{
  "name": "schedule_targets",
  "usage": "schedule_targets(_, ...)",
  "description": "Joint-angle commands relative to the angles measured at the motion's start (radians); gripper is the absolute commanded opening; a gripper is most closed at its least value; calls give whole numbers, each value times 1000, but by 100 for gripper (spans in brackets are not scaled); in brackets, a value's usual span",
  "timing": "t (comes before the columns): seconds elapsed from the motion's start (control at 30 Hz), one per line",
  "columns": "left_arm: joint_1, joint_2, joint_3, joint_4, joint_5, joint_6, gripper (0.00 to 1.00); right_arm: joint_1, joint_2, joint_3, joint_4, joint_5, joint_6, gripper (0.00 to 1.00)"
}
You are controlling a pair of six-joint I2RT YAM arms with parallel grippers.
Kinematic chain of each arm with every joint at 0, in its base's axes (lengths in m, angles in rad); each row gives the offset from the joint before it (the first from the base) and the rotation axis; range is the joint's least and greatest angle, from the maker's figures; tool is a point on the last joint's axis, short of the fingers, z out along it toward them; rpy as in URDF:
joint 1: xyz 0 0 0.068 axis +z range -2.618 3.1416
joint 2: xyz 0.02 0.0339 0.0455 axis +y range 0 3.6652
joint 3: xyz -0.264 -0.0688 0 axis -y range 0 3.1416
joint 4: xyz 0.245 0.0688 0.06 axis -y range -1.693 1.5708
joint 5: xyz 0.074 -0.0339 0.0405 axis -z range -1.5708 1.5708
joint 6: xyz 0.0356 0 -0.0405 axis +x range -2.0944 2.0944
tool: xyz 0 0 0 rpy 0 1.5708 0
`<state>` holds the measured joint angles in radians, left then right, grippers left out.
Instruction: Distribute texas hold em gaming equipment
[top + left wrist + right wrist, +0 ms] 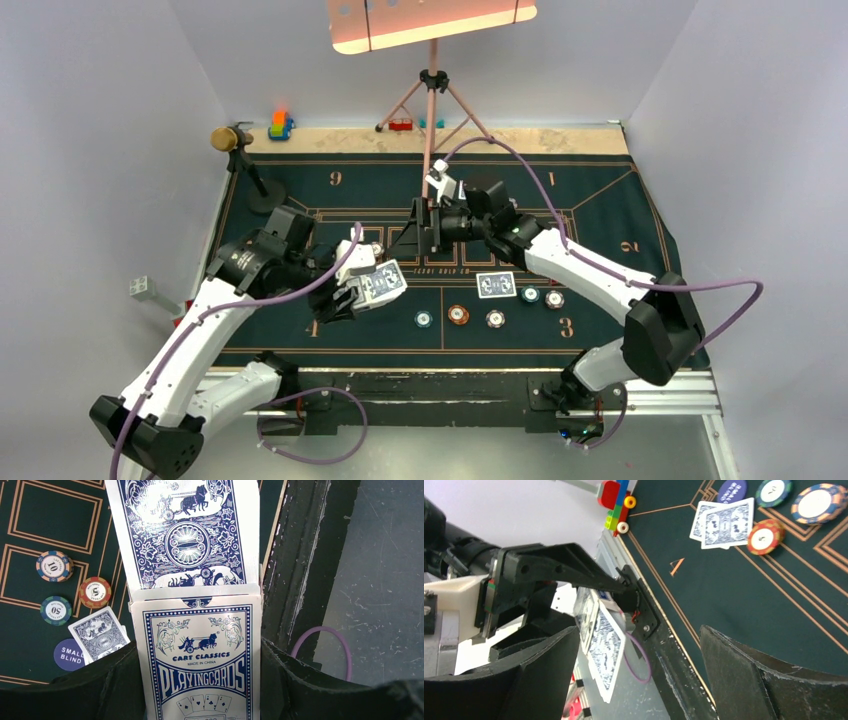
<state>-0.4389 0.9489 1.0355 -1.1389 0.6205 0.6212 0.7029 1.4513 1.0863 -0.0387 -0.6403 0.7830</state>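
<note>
My left gripper (pixel 345 295) (pixel 200 680) is shut on a white and blue playing-card box (pixel 200 660) (pixel 380 284), held over the left of the green mat (pixel 600 220). Blue-backed cards (pixel 187 535) stick out of the box's open top. My right gripper (pixel 408 243) (pixel 639 680) is open just right of the box, and in its wrist view the cards (pixel 605 647) show at an angle, in the gap between its fingers. Two blue-backed cards (pixel 496 284) (pixel 724 522) lie on the mat. Several poker chips lie near them: a teal chip (pixel 424 320), an orange chip (pixel 458 314) and a whitish chip (pixel 495 319).
A gold-headed microphone (pixel 232 140) on a round black base stands at the back left. Toy blocks (pixel 281 125) (pixel 616 502) sit on the far edge. A tripod stand (pixel 432 90) rises at the back centre. A dark blue blind button (pixel 68 654) lies by the cards.
</note>
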Motion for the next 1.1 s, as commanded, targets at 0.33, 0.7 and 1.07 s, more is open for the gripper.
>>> schedule_targets(0.33, 2, 15, 37, 52, 16, -7, 0, 98, 4, -62, 155, -25, 97, 97)
schedule_targets(0.7, 2, 20, 59, 46, 26, -13, 0, 98, 3, -50, 46, 7, 48, 75)
schedule_targets(1.07, 2, 18, 58, 41, 32, -14, 0, 66, -58, -55, -39, 98, 19, 66)
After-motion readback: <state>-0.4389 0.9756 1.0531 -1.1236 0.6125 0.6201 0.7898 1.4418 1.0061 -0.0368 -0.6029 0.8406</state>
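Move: The top card of the deck, poking out of the card box that the left hand grips, lies about 8 cm back from the right hand, 4 cm to its left and 5 cm below. On the mat some 18 cm below the right hand are the red chip, 7 cm ahead and 11 cm left, and the teal chip, 5 cm back and 3 cm left. From the left hand that card is about 8 cm to the right, 2 cm ahead and nearly level. Back and to the left by about 4 cm, the right hand swings in over the deck, then sinks some 4 cm, its wide-open fingers closing by about a third. The finger nearer the base comes down on the top card's face, then drags the card roughly a centimetre to the right and slightly forward. The left hand keeps its hold on the box, easing only about a centimetre forward. ##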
